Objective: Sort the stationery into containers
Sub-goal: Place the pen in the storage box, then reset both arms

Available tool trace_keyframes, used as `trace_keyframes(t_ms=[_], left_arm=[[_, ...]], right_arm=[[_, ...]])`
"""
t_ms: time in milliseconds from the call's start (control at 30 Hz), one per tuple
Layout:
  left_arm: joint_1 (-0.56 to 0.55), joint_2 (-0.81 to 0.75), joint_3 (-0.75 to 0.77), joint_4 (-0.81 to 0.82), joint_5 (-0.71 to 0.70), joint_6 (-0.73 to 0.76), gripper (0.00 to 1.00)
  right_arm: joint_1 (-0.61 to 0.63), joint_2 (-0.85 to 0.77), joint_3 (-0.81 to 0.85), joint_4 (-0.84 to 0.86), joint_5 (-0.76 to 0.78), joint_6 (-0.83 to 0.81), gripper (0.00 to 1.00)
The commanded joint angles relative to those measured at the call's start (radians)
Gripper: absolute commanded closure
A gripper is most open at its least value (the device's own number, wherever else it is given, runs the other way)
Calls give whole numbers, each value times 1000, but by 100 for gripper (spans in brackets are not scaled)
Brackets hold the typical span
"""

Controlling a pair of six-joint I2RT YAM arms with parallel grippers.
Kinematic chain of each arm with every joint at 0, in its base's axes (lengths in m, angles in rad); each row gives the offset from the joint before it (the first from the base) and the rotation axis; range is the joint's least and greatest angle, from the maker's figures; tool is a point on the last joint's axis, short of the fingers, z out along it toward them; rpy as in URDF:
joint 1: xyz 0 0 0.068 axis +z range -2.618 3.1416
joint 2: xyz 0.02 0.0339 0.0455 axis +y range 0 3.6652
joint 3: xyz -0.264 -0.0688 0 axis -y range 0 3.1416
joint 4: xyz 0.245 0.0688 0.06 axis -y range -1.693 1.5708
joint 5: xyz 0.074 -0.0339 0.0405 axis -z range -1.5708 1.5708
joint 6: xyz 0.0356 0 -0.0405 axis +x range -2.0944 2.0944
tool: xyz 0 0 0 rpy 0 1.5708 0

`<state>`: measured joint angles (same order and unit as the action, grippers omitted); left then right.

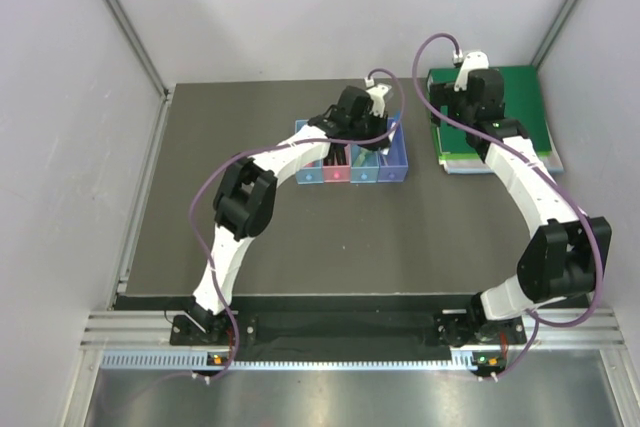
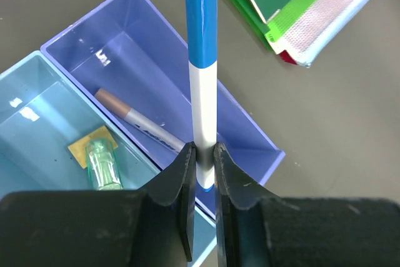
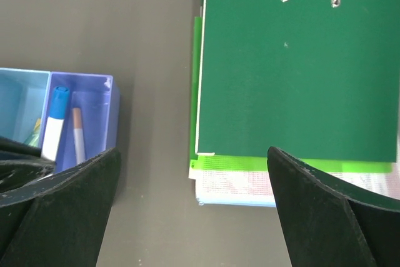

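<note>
My left gripper point(image 2: 203, 154) is shut on the lower end of a white marker with a blue cap point(image 2: 203, 85), held upright over the violet-blue container point(image 2: 140, 35). A grey pen with a brown cap point(image 2: 140, 126) lies in that container. The light blue container point(image 2: 31, 110) beside it holds a mint green item point(image 2: 103, 164) on a tan eraser point(image 2: 80, 148). In the top view, the left gripper point(image 1: 376, 107) hangs over the right end of the row of containers point(image 1: 395, 169). My right gripper point(image 3: 192, 151) is open and empty, above the table at the edge of the green binder.
The large green ring binder point(image 3: 294, 60) lies at the back right on a mesh pouch point(image 3: 250, 182) and some sheets. In the top view, the right gripper point(image 1: 470, 75) hovers over the binder point(image 1: 525, 107). Pink point(image 1: 337, 174) and blue point(image 1: 362, 172) bins sit in the middle of the row.
</note>
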<state>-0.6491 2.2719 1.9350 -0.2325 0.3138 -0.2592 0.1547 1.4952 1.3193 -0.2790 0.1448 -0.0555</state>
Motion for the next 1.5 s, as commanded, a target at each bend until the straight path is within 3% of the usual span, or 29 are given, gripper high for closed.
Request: trace_keyframes(t_ms=[0, 100, 233, 467, 667, 767, 833, 867, 967, 1033, 1267, 1467], left_arm=[[-3, 15, -1, 56, -56, 29, 87], [-3, 20, -2, 48, -61, 29, 86], [-4, 24, -7, 39, -58, 20, 76], [-9, 23, -2, 41, -42, 23, 51], [-9, 3, 34, 47, -22, 31, 39], [-7, -43, 48, 41, -27, 46, 24], [-7, -80, 53, 18, -35, 73, 5], [-6, -124, 50, 6, -48, 92, 2], [14, -225, 45, -66, -83, 116, 1], [28, -311, 32, -115, -117, 129, 1], [72, -638, -212, -287, -358, 253, 1], [89, -955, -462, -432, -573, 340, 1]], right_arm=[[-6, -52, -15, 12, -24, 26, 1], [-9, -56, -20, 12, -25, 29, 0], [-12, -59, -23, 11, -30, 34, 0], [-12, -62, -26, 8, -36, 42, 0], [-12, -81, -37, 11, -53, 42, 0], [-12, -102, -51, 17, -73, 39, 0], [-12, -116, -51, 5, -117, 26, 0], [-11, -131, -48, -2, -128, 16, 0], [-3, -157, -25, -49, -159, -15, 0], [23, -167, -2, -95, -86, -33, 1], [98, -234, 37, -221, 55, -173, 0], [111, -337, 107, -403, -129, -158, 0]])
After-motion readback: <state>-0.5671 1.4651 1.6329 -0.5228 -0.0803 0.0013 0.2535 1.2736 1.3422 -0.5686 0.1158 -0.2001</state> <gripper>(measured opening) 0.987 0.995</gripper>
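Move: My left hand still holds the blue-capped pen near its white end. The middle of the purple compartment lies about 4 cm ahead, 3 cm to the right and 9 below. The brown-capped pen already lies in there, some 3 cm ahead and 2 to the right of the hand; the green bottle is in the next compartment, about 5 cm left and 2 ahead. From my right hand the purple compartment's middle is roughly 13 cm left, 4 ahead and 21 below. I lower the blue-capped pen about 2 cm towards the purple compartment with my left hand, then spread the fingers wide and let go of it there. The empty hand pulls up and away, rising some 24 cm and swinging nearly 20 cm left with a drift back, fingertips tilting up. My open right hand then draws back about 7 cm, rising a little. ##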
